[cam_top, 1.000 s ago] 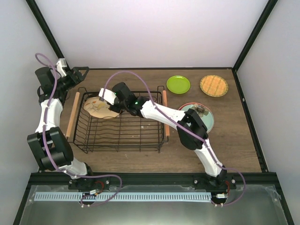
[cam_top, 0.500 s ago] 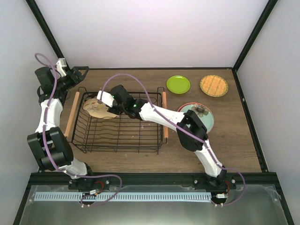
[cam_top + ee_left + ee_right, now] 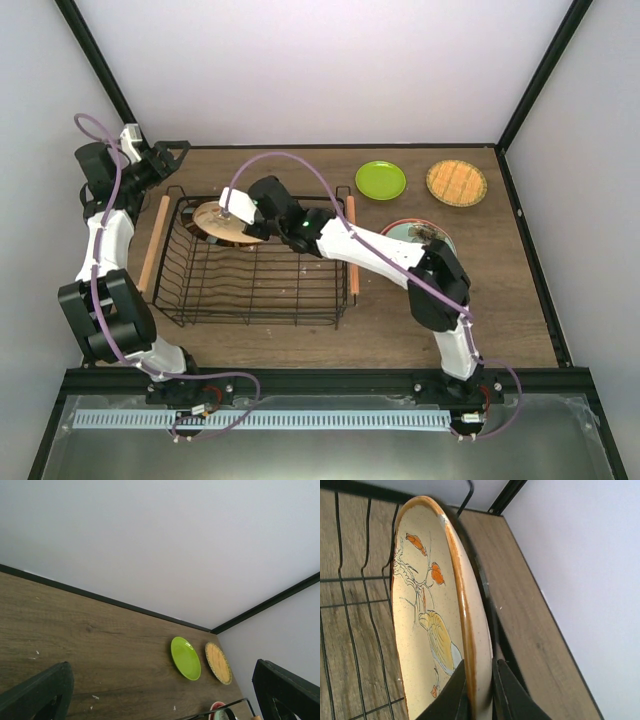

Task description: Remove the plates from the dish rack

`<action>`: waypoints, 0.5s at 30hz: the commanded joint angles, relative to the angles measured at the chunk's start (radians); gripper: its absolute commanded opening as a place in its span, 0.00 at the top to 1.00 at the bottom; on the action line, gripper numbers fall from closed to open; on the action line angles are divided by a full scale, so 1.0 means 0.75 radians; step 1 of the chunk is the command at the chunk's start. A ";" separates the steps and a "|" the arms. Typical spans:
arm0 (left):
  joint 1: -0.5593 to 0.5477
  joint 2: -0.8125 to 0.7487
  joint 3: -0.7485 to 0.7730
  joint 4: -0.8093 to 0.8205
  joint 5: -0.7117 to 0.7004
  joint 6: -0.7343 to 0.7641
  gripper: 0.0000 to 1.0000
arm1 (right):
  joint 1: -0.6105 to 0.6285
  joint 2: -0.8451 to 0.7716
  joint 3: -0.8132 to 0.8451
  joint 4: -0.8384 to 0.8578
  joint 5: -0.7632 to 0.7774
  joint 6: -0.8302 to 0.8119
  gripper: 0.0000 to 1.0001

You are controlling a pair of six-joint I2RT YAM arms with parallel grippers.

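Observation:
The dish rack is a black wire basket with wooden side handles, left of the table's middle. My right gripper reaches over its far left corner, shut on the rim of a beige plate. In the right wrist view that plate stands on edge, showing a painted bird and a brown rim, with my gripper pinching the rim. My left gripper hangs open beyond the rack's far left corner with nothing in it. A lime-green plate and an orange gridded plate lie at the far right.
A pale teal plate on a red one lies right of the rack, partly under my right arm. The rack's wooden handles run along its left and right sides. Black frame posts rise at the back corners.
My right gripper has lifted the beige plate and drawn it slightly right, and the plate now tilts more on edge. The left arm has not moved.

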 commanded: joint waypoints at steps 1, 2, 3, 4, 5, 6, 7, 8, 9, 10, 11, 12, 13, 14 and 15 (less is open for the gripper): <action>0.001 0.012 0.002 0.054 0.017 -0.016 0.00 | 0.007 -0.227 0.048 0.144 0.017 0.020 0.99; 0.001 0.012 0.002 0.054 0.016 -0.016 0.00 | 0.006 -0.253 0.047 0.130 -0.005 0.036 0.99; 0.001 0.012 0.002 0.053 0.015 -0.016 0.00 | 0.006 -0.280 0.045 0.117 -0.030 0.049 0.99; 0.001 0.012 0.003 0.053 0.014 -0.016 0.00 | 0.005 -0.307 0.045 0.103 -0.049 0.065 0.99; 0.001 0.013 0.006 0.056 0.013 -0.017 0.00 | 0.005 -0.335 0.046 0.087 -0.060 0.084 0.99; 0.003 0.014 0.007 0.060 0.012 -0.020 0.00 | 0.002 -0.362 0.045 0.074 -0.066 0.101 0.99; 0.001 0.013 0.009 0.065 0.009 -0.022 0.00 | -0.002 -0.389 0.045 0.060 -0.069 0.123 0.99; 0.001 0.015 0.013 0.066 0.004 -0.026 0.00 | -0.011 -0.416 0.048 0.044 -0.071 0.148 0.99; 0.001 0.016 0.014 0.070 0.001 -0.031 0.00 | -0.028 -0.439 0.060 0.022 -0.080 0.187 0.99; 0.001 0.016 0.015 0.076 -0.003 -0.036 0.00 | -0.049 -0.464 0.078 -0.003 -0.094 0.236 0.99; 0.000 0.016 0.016 0.082 -0.005 -0.042 0.00 | -0.080 -0.486 0.104 -0.033 -0.108 0.285 0.99; -0.001 0.017 0.018 0.088 -0.007 -0.052 0.00 | -0.116 -0.507 0.127 -0.062 -0.113 0.347 0.99; -0.002 0.017 0.018 0.093 -0.008 -0.057 0.00 | -0.159 -0.530 0.149 -0.098 -0.116 0.406 0.99; -0.003 0.018 0.021 0.099 -0.008 -0.062 0.00 | -0.212 -0.553 0.163 -0.119 -0.125 0.461 0.99; -0.005 0.018 0.022 0.102 -0.008 -0.063 0.00 | -0.266 -0.581 0.168 -0.134 -0.124 0.518 0.99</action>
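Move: The right hand already grips the rim of the bird plate; the plate stack it is bound for lies about 40 cm to its right, 10 cm farther out and 21 cm below. The dark-rimmed plate in the rack is roughly 9 cm ahead, 8 cm left and 9 cm down; the rack's right handle is about 22 cm right and 6 cm ahead. From the left hand the stack is some 60 cm right, about level in reach. The right hand lifts the pinched bird plate about 16 cm clear of the rack and 7 cm right. ##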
